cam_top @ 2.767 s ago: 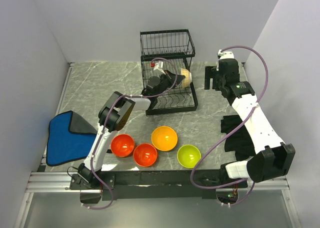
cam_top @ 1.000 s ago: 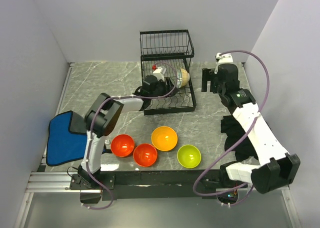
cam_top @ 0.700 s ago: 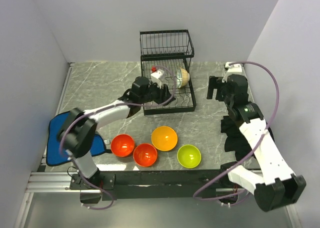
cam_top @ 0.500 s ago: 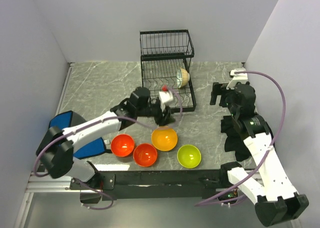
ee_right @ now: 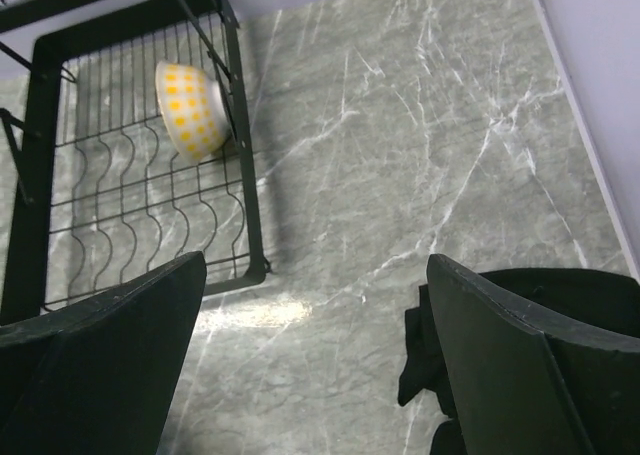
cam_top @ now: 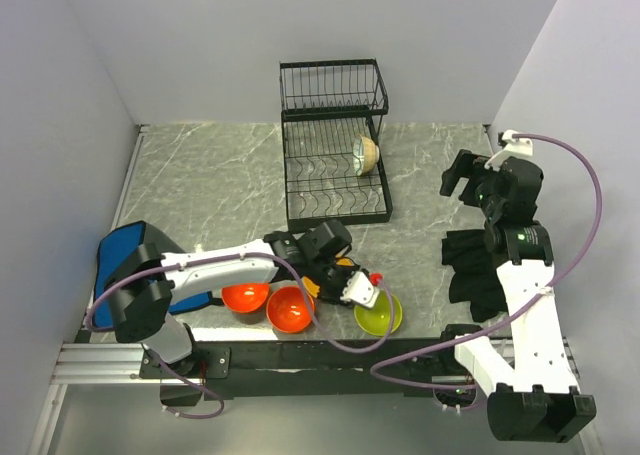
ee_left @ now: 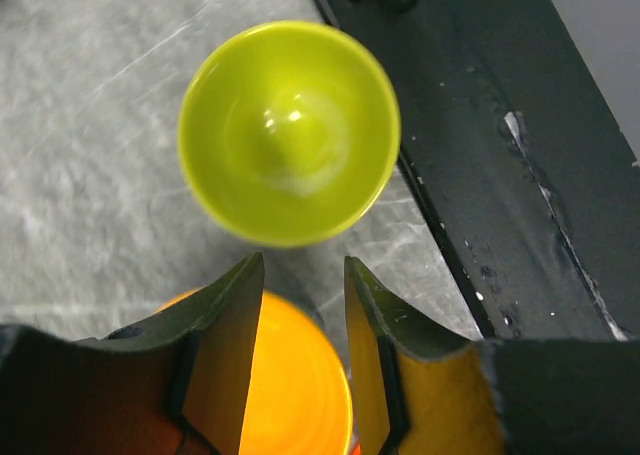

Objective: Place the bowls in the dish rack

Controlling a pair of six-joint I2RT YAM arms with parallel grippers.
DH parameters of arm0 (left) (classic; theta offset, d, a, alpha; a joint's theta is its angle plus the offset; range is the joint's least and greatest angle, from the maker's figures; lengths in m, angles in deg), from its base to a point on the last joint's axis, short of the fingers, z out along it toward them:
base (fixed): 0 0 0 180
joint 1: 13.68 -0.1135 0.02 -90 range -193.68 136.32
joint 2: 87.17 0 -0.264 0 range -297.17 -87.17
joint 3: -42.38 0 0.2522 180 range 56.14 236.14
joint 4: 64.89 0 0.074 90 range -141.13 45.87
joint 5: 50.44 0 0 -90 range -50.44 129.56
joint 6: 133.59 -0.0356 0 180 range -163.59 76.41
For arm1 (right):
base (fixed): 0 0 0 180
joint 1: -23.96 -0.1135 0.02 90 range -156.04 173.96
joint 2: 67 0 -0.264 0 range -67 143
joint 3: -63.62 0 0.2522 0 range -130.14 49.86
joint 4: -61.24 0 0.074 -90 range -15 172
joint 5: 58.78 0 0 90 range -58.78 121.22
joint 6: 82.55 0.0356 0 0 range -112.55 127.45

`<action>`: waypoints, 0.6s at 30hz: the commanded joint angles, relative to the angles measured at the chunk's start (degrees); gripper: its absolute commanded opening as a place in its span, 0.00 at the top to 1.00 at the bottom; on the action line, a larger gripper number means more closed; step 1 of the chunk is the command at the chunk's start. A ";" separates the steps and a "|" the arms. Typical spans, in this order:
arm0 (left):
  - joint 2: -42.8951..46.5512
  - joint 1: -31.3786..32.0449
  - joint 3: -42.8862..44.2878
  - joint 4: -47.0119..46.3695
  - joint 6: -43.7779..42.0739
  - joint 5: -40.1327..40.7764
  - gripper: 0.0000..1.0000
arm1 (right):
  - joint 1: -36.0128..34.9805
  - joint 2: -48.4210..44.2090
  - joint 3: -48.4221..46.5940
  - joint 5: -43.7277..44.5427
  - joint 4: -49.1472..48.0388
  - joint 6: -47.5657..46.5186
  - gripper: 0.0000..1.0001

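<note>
My left gripper (cam_top: 343, 278) hangs open low over the orange bowl (ee_left: 290, 390), its fingers (ee_left: 228, 325) on either side of the bowl's near rim; the arm hides most of that bowl from above. The lime green bowl (cam_top: 381, 314) sits just beyond the fingertips and also shows in the left wrist view (ee_left: 290, 130). Two red-orange bowls (cam_top: 244, 296) (cam_top: 289, 311) lie to the left. The cream patterned bowl (cam_top: 367, 155) stands on edge in the black dish rack (cam_top: 335, 190), and shows in the right wrist view (ee_right: 190, 110). My right gripper (cam_top: 468, 178) is open, empty and raised at the right. No blue bowl shows.
A blue folded cloth (cam_top: 128, 275) lies at the left edge. A black cloth (cam_top: 472, 270) lies by the right arm, also in the right wrist view (ee_right: 520, 320). The black frame rail (ee_left: 520, 175) runs right beside the lime bowl.
My left arm has left the rack, with the cream bowl standing in it, and swung down to the front bowls. My right arm has pulled back to the right.
</note>
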 commanded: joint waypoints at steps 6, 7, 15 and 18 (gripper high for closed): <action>-3.80 4.53 4.41 2.57 -6.17 -1.88 0.55 | 1.89 -3.73 -2.26 -2.75 -0.14 1.29 0.00; -3.89 4.80 4.32 2.14 -5.91 -2.23 0.55 | 2.24 -3.73 -2.35 -3.19 0.13 1.99 0.00; -6.17 7.44 3.27 0.65 -5.20 -2.85 0.57 | 3.39 -3.38 -2.53 -5.12 0.30 4.89 0.00; -7.14 8.14 2.92 -1.29 -4.50 -2.23 0.59 | 3.56 -3.29 -2.26 -5.12 0.22 4.98 0.00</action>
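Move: The lime-green bowl sits about 9 cm to the right of my left hand, 2 to 3 cm nearer my base and some 10 cm below. At the same depth below, the orange bowl is about 3 cm to the left and 6 cm farther out, with the nearer red bowl roughly 12 cm to the left and about 1 cm back. From my right hand, the green bowl is some 22 cm back, 21 cm left and 27 cm below. I draw my empty left hand back about 5 cm along the table-edge side, sinking and easing right some 2 cm each, so it comes down towards the part of the green bowl's rim nearest my base. My wrist swings roughly 10 degrees clockwise; the half-open fingers keep their gap and still touch nothing. ##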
